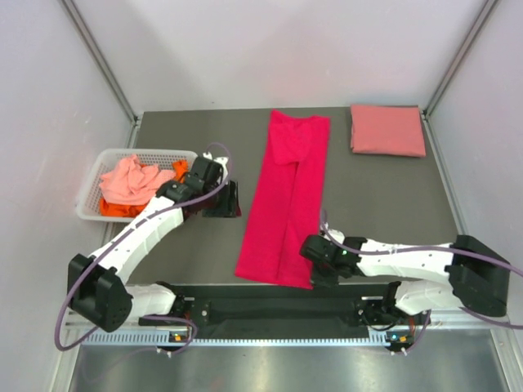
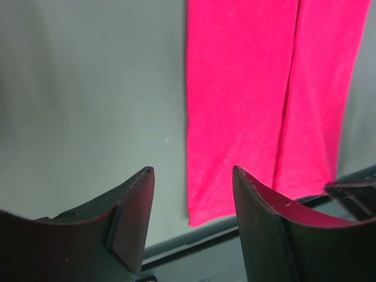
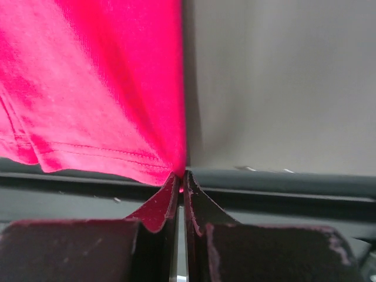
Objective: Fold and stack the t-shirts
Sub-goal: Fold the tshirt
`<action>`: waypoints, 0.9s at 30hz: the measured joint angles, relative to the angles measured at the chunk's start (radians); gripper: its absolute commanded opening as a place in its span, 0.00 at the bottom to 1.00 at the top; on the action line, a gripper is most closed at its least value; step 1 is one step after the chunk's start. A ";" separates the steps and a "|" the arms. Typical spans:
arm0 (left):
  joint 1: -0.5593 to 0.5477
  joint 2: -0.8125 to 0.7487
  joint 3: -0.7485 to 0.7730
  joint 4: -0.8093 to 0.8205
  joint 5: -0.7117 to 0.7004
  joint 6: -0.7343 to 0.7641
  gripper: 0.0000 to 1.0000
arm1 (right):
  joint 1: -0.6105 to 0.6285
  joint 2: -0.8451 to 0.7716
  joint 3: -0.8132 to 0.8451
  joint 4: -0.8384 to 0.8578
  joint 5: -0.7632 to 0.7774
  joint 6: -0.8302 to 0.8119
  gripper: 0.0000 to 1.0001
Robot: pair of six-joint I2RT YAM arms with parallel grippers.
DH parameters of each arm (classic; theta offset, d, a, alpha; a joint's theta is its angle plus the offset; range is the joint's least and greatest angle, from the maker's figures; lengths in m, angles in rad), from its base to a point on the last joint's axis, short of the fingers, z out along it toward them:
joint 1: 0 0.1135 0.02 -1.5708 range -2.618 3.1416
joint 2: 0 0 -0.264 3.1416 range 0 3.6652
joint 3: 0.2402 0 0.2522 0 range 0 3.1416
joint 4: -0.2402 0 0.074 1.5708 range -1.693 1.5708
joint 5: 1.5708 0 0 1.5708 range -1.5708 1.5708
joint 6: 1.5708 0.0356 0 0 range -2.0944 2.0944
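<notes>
A bright magenta-red t-shirt (image 1: 286,196) lies as a long narrow strip down the middle of the table. My right gripper (image 1: 314,274) is shut on its near right hem corner (image 3: 170,161), the jaws pinching the cloth at their tips (image 3: 181,174). Left of the strip, my left gripper (image 1: 224,202) hovers open and empty (image 2: 191,170), with the shirt's near left corner (image 2: 202,214) showing between its fingers. A salmon pink t-shirt (image 1: 388,131) lies folded at the far right. A pale coral t-shirt (image 1: 131,180) is bunched over an orange one (image 1: 113,210).
The white slotted basket (image 1: 96,162) holding the two bunched shirts stands at the left table edge, just behind my left arm. A black rail (image 1: 270,306) runs along the near edge. Grey walls close in the back and both sides.
</notes>
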 measured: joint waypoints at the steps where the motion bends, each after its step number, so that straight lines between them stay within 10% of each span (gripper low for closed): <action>1: -0.019 -0.011 -0.018 0.002 -0.004 -0.011 0.60 | 0.000 -0.027 -0.018 -0.009 0.002 0.000 0.00; 27: -0.318 -0.100 -0.497 0.248 0.119 -0.345 0.56 | 0.000 -0.352 -0.161 -0.134 0.036 0.023 0.00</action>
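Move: The left hand, empty and open, is headed for the t-shirt's near-left hem corner, about 15 cm back from it, neither left nor right, and some 14 cm below. From that hand, the near-right corner is roughly 18 cm back and 21 cm right, and the basket 12 cm ahead and 34 cm left. The right hand already holds the near-right corner; its spot is 5 cm right and 2 cm back, with the near-left corner 22 cm left and 3 cm ahead. Keeping the near-right hem corner pinched, the right hand draws it about 5 cm right and slightly back, low along the table's front edge, then holds there. Meanwhile the left hand swoops back some 14 cm and down 11 cm, drifting right, to just above the near-left corner; its fingers stay open without reaching the cloth and tip nearly 20 degrees steeper. ##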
